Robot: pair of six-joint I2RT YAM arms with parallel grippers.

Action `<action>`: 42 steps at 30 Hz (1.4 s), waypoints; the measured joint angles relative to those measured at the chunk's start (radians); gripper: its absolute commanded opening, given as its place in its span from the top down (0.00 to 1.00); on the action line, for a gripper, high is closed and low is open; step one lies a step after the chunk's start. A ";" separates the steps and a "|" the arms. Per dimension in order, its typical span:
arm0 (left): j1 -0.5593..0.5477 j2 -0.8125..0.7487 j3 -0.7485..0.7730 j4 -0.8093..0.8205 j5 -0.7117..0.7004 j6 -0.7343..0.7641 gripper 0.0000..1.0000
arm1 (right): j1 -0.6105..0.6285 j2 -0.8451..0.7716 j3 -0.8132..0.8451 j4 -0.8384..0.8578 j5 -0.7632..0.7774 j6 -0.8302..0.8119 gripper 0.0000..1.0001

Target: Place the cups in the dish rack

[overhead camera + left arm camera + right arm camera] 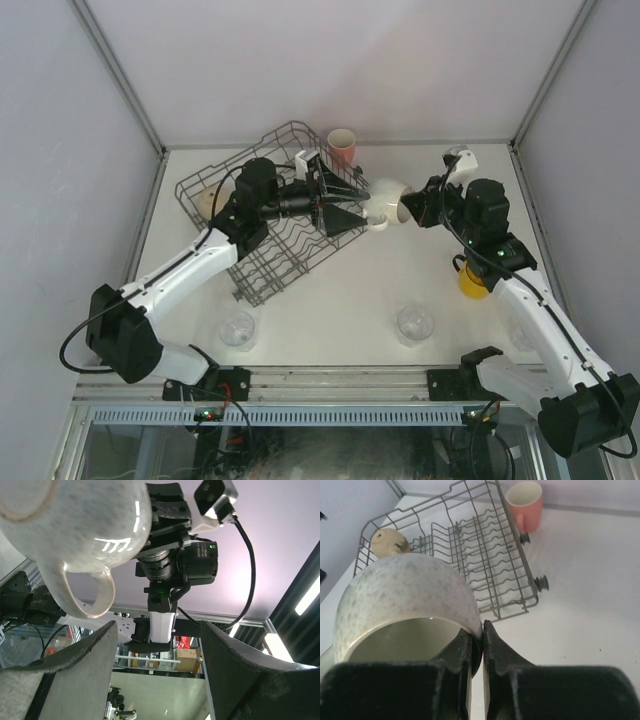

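Observation:
My right gripper is shut on the rim of the speckled white mug, one finger inside it and one outside, and holds it above the table right of the dish rack. In the right wrist view the fingertips pinch the white mug's wall. My left gripper is open and faces that mug with nothing between its fingers. In the left wrist view the white mug hangs at the upper left, handle down. A tan mug lies in the rack. A pink cup stands behind the rack.
A yellow mug sits under my right forearm. Two clear glass tumblers stand near the front edge. The rack lies skewed at the back left, with the pink cup by its wheeled corner.

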 measured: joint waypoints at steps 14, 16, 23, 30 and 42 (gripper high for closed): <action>-0.021 -0.095 -0.010 -0.151 -0.082 0.067 0.28 | 0.040 -0.023 0.000 0.109 0.090 0.036 1.00; -0.031 -0.090 -0.010 -0.149 -0.091 0.068 0.29 | 0.056 -0.023 0.000 0.112 0.104 0.046 1.00; -0.053 -0.068 -0.010 -0.137 -0.122 0.069 0.29 | 0.129 -0.023 0.000 0.143 0.138 0.077 1.00; -0.053 -0.052 -0.010 -0.078 -0.149 0.052 0.47 | 0.214 -0.006 0.000 0.183 0.182 0.092 1.00; -0.053 -0.043 -0.010 -0.022 -0.161 0.020 0.60 | 0.253 0.005 0.000 0.259 0.237 0.105 1.00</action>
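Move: The white mug, held by the right hand, has its middle about 8 cm to the left hand's right, 7 cm ahead and 6 cm lower. From the left hand, the dish rack's middle lies some 17 cm ahead, 17 cm left and 34 cm down, the pink cup 31 cm ahead, 1 cm left and 34 cm down. The left gripper, where the mug is taken, lies about 13 cm left of the right hand, 7 cm back and 6 cm above. Right hand brings the held mug about 6 cm up and 6 cm left; left fingers then pinch its handle. ##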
